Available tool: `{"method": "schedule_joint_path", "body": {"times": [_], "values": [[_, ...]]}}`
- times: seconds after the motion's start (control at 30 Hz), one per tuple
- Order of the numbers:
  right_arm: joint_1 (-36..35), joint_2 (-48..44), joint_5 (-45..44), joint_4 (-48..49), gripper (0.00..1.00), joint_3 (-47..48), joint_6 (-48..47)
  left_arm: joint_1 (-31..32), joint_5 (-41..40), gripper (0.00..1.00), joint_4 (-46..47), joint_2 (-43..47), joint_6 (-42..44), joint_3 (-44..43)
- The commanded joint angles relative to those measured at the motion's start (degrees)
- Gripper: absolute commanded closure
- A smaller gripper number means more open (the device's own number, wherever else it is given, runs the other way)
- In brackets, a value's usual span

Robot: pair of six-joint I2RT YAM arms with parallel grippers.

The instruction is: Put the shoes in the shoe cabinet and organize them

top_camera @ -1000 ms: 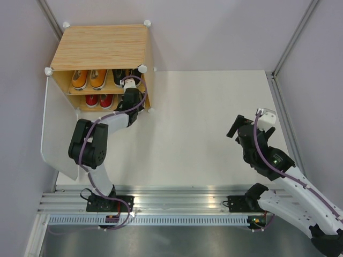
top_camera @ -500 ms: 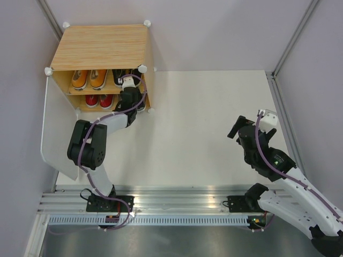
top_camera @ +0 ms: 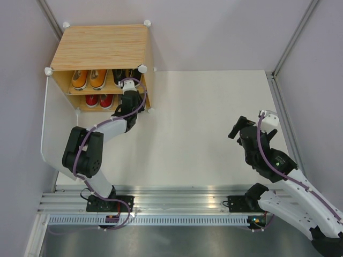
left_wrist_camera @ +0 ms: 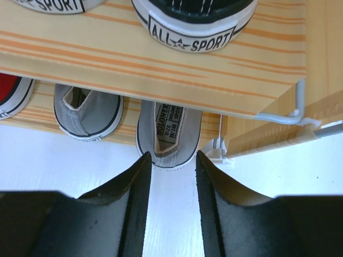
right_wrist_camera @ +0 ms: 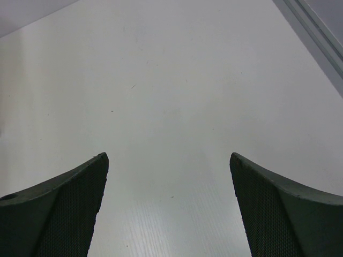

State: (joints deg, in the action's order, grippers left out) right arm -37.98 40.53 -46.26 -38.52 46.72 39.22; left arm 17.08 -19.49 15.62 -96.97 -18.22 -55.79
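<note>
The shoe cabinet point(top_camera: 102, 47) stands at the far left with its front open. The upper shelf holds an orange pair point(top_camera: 88, 79) and black shoes point(top_camera: 119, 75). A red pair point(top_camera: 99, 100) sits below. My left gripper point(top_camera: 130, 92) reaches to the cabinet's lower right. In the left wrist view two grey shoes rest under the shelf point(left_wrist_camera: 107, 64). One grey shoe point(left_wrist_camera: 88, 112) lies to the left. The other grey shoe point(left_wrist_camera: 170, 134) has its heel just between the tips of my open left gripper point(left_wrist_camera: 172, 155). My right gripper point(top_camera: 238, 128) hangs open over bare table point(right_wrist_camera: 169, 155).
The cabinet's white door panel point(top_camera: 51, 134) swings open toward the near left, beside the left arm's elbow. A black shoe's heel point(left_wrist_camera: 193, 21) sits back from the shelf edge above the left gripper. A metal frame post point(top_camera: 292, 37) rises at the far right.
My left gripper has opened by the grey shoe in the lower compartment. Its elbow has dropped toward me. The right arm has barely shifted.
</note>
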Motion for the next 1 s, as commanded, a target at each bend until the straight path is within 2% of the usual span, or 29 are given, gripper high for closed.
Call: {"method": "schedule_joint_path", "body": {"times": [0.0,0.2,0.33,0.4,0.57,0.97], "values": [[0.18,-0.37,0.2,0.64,0.02,-0.31,0.33,0.06,-2.31,0.58,-1.99,-1.29,-2.0,-1.86],[0.18,-0.46,0.03,0.03,0.02,-0.31,0.42,0.06,-2.4,0.73,-2.87,-5.07,-1.73,-5.03],[0.18,-0.37,-0.41,-0.06,0.02,-0.23,0.85,0.06,-2.49,0.88,-2.44,-6.3,-1.21,-6.61],[0.18,-0.28,-0.85,0.03,0.02,-0.23,0.85,-0.03,-3.01,0.93,-1.39,-6.83,0.02,-7.4],[0.18,0.07,-1.73,0.38,0.02,-0.75,1.3,-0.12,-3.89,0.94,1.25,-8.23,2.83,-9.51],[0.18,2.44,-2.96,1.35,0.02,0.57,0.77,-1.17,-4.33,0.94,1.52,-10.17,2.22,-11.8]]}}
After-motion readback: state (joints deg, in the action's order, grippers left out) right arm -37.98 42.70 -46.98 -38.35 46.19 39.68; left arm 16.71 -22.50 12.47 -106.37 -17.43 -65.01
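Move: The right-hand grey shoe on the bottom shelf lies with its heel towards the left hand, its middle about 14 cm ahead, level sideways and some 5 cm lower. The other grey shoe stands about 11 cm to the hand's left, 15 cm ahead and 5 cm lower. On the upper shelf a black shoe sits about 15 cm ahead, 2 cm right and 8 cm above. From the right hand the right-hand grey shoe lies roughly 37 cm ahead, 49 cm left and 16 cm lower. Close the half-open left fingers while dipping the gripper about 2 cm. Then, with the tips together, drive them forward about 3 cm in under the edge of the upper shelf, low and level, to push against the heel of the right-hand grey shoe, and hold there with the wrist almost unturned. ##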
